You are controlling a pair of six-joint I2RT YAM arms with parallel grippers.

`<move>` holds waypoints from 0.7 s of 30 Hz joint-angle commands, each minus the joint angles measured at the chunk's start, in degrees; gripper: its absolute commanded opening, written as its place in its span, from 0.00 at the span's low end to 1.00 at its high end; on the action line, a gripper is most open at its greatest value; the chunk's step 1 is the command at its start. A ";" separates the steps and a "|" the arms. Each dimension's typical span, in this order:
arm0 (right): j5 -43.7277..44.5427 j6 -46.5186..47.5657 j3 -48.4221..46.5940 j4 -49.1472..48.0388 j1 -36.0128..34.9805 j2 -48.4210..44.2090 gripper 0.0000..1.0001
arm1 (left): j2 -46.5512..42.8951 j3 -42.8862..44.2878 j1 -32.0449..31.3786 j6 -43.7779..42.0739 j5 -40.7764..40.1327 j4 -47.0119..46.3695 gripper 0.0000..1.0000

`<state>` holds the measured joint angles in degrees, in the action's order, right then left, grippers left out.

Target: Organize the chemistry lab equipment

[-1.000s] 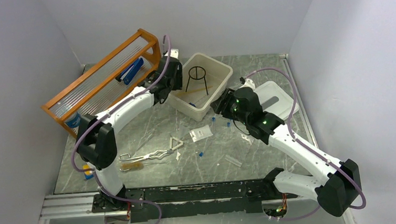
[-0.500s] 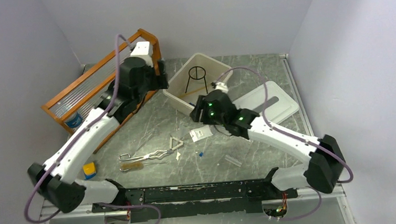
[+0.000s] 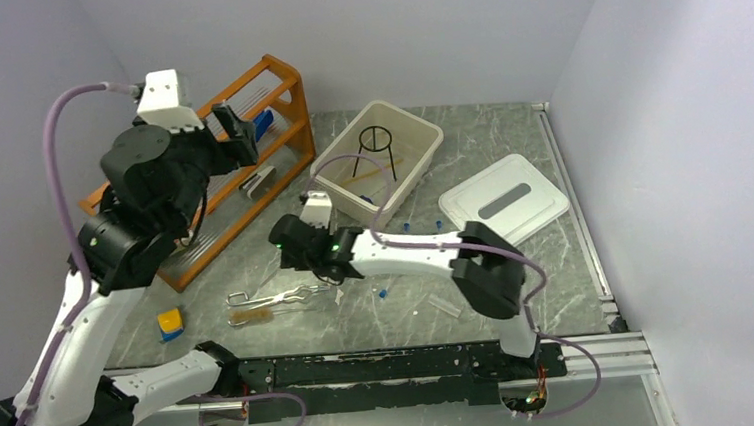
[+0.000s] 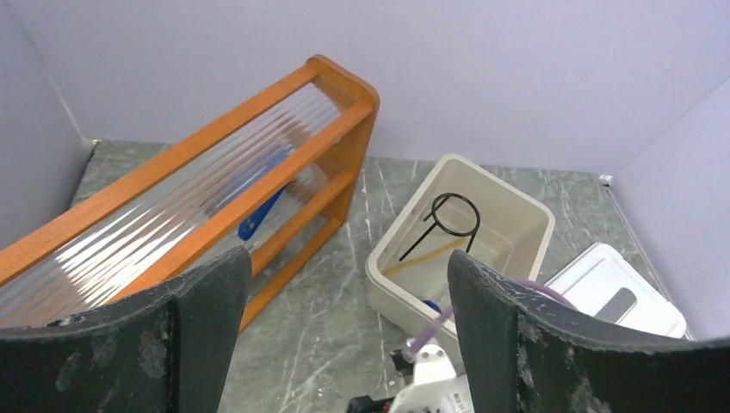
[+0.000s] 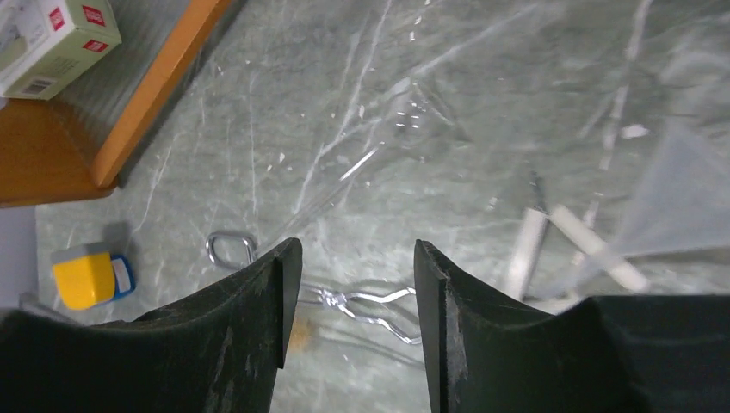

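Note:
The metal tongs (image 3: 277,298) lie on the table with a bristle brush (image 3: 260,316) just in front of them. My right gripper (image 3: 319,267) hovers above the tongs' jaw end. Its jaws stand open and empty in the right wrist view (image 5: 355,249), the tongs (image 5: 379,308) showing in the gap and the wire triangle (image 5: 538,245) to the right. High over the rack, my left gripper (image 3: 235,128) is wide open and holds nothing (image 4: 344,262). The black tripod (image 3: 376,143) and tan tubing (image 3: 375,173) sit in the tub (image 3: 427,149). Tiny blue-capped vials (image 3: 406,227) lie loose.
The orange wooden rack (image 3: 200,175) stands at the back left with a small box (image 5: 47,34) on its shelf. The tub's white lid (image 3: 504,200) lies to the right. A yellow and blue item (image 3: 169,324) and a clear tube (image 3: 445,305) lie near the front.
The left arm has risen and swung back left from beside the tub, its jaws opening wide. The right arm has swept left from the tub to above the tongs.

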<state>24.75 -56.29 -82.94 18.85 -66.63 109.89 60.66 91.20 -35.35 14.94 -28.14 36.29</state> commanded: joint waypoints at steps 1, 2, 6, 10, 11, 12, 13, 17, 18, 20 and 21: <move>5.76 -4.76 -8.45 4.14 -1.38 8.38 0.54 | -2.68 0.70 -0.12 -1.86 -3.61 5.26 0.89; 5.73 -4.99 -10.47 5.12 -1.68 10.49 0.54 | -3.53 0.08 -0.12 -1.38 -4.45 5.23 0.89; 6.71 -6.35 -18.44 9.60 -2.36 17.71 0.53 | -7.09 -5.11 -0.07 2.37 -4.53 2.87 0.90; 9.91 -7.57 -24.10 14.21 -2.32 22.66 0.52 | -8.58 -8.62 -0.13 2.60 -4.84 1.19 0.90; 10.61 -7.64 -25.08 15.11 -2.36 23.40 0.52 | -8.51 -8.53 -0.07 2.14 -5.74 1.49 0.90; 10.82 -7.50 -25.56 15.53 -2.36 24.11 0.52 | -8.43 -8.31 -0.07 1.31 -6.76 1.69 0.89; 11.22 -7.72 -25.94 16.14 -2.34 24.67 0.52 | -8.21 -7.65 -0.09 0.54 -8.52 2.07 0.89; 12.59 -7.45 -27.89 17.88 -2.34 27.11 0.53 | -7.10 -5.71 -0.08 -1.09 -13.87 4.17 0.89; 13.07 -7.57 -28.31 18.58 -2.31 27.75 0.53 | -7.06 -5.68 -0.09 -1.50 -14.43 4.14 0.89; 13.56 -7.16 -29.25 19.00 -2.28 28.78 0.54 | -7.25 -5.79 -0.11 -1.79 -15.12 4.03 0.89; 13.94 -7.15 -29.70 19.38 -2.17 29.25 0.54 | -7.42 -6.03 -0.08 -2.01 -15.12 3.78 0.89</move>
<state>34.35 -62.76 -110.26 34.39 -68.79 136.31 54.02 83.61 -35.35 15.00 -38.96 39.59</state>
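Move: The glass funnel lies on the table about 5 cm ahead of the empty right gripper, 5 cm to its left and some 13 cm below. The metal tongs lie roughly 8 cm nearer the base than the funnel, and the clay triangle about 12 cm to the funnel's right and level with it or 1 cm nearer. From the raised left gripper, the funnel is almost straight below, some 47 cm down and about 1 cm to its right. Bring the half-open right gripper down about 8.5 cm and some 4 cm left over the glass funnel, easing slightly forward, with the sideways travel done early; roll its left side down and turn it a little clockwise, roughly 15 degrees in all. Slow to a hover with the fingers still apart. Meanwhile draw the empty, wide-open left gripper left, down and a little back, turning it counter-clockwise. ##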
